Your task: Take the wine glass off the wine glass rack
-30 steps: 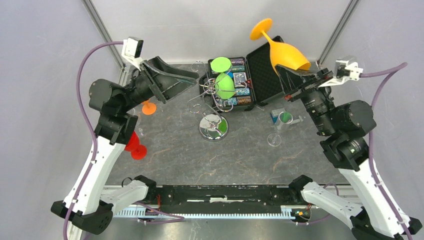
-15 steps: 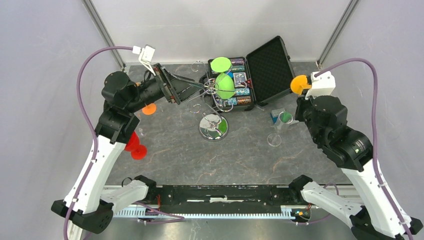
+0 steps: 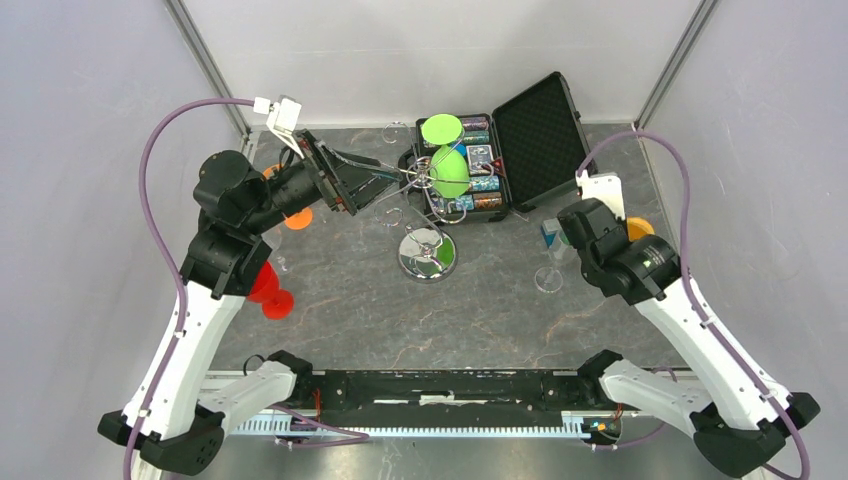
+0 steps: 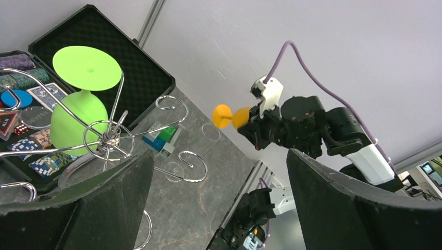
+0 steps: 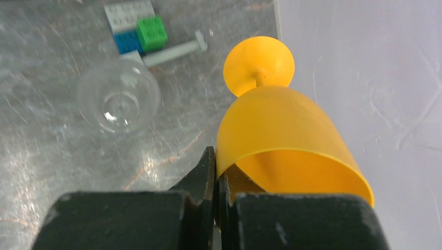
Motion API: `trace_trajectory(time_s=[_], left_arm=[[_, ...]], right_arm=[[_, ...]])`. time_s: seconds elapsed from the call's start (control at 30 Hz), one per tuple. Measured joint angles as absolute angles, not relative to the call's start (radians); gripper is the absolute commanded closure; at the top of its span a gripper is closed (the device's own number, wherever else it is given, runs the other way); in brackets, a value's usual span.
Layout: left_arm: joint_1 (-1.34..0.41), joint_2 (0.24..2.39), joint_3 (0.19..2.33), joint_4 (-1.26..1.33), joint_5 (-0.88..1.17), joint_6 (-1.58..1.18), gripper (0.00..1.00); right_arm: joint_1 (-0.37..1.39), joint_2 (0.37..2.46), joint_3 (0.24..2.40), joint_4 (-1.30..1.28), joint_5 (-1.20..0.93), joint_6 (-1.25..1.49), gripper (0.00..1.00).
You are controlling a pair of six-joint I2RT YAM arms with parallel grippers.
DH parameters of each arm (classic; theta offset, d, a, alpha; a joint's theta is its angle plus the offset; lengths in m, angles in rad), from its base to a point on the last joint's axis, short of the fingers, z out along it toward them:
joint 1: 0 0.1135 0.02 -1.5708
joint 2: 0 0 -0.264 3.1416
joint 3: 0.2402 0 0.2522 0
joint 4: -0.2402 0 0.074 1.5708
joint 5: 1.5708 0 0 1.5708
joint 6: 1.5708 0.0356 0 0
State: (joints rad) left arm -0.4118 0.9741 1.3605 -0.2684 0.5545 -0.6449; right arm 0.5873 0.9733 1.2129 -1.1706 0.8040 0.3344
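The wine glass rack (image 3: 427, 254) stands mid-table on its mirrored disc, its wire arms spreading from the hub (image 4: 107, 138). A green wine glass (image 3: 450, 170) hangs upside down on it, its foot (image 4: 86, 67) on top. My left gripper (image 3: 390, 178) is open just left of the hub, nothing between its fingers (image 4: 78, 208). My right gripper (image 5: 216, 177) is shut on the rim of an orange wine glass (image 5: 286, 140), held low over the table's right side (image 3: 638, 228).
An open black case (image 3: 520, 135) with chips and cards lies behind the rack. A clear glass (image 5: 119, 96) and toy blocks (image 5: 138, 31) sit near the right gripper. A red glass (image 3: 268, 290) and an orange glass foot (image 3: 297, 216) stand by the left arm.
The right arm has swung the orange glass from high at the back down to the table's right side. The left gripper has opened wider and edged towards the rack.
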Motion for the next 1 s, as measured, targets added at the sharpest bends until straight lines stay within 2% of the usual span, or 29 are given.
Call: trace_trajectory(time_s=[0.33, 1.0], left_arm=[[-0.412, 0.962, 1.359, -0.268, 0.559, -0.645, 0.00], [-0.412, 0.949, 1.347, -0.267, 0.550, -0.634, 0.00]], right_arm=[[0.456, 0.847, 1.125, -1.196, 0.555, 0.336, 1.00], [0.453, 0.849, 0.939, -1.234, 0.087, 0.235, 1.00]])
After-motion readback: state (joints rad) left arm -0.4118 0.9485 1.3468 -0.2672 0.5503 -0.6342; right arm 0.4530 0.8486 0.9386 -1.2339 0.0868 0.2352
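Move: From the right hand, which holds the yellow wine glass by its rim, the clear patch of table near the front edge lies about 9 cm back, 6 cm left and 24 cm below. The upright clear wine glass stands 3 cm ahead, 10 cm left and some 17 cm below; the toy bricks are roughly 13 cm ahead, 9 cm left and 24 cm down. For the left hand, the patch is around 40 cm right, 8 cm back and 46 cm below. Lower the yellow wine glass with the right arm, down and back about 14 cm in all towards the clear patch nearer the base than the clear glass. After a start straight back and down, ease it some 5 cm left as well. Meanwhile turn the wrist around 40 degrees so the slanting fingers point steeply down, and keep the shut fingers pinched on the rim. ##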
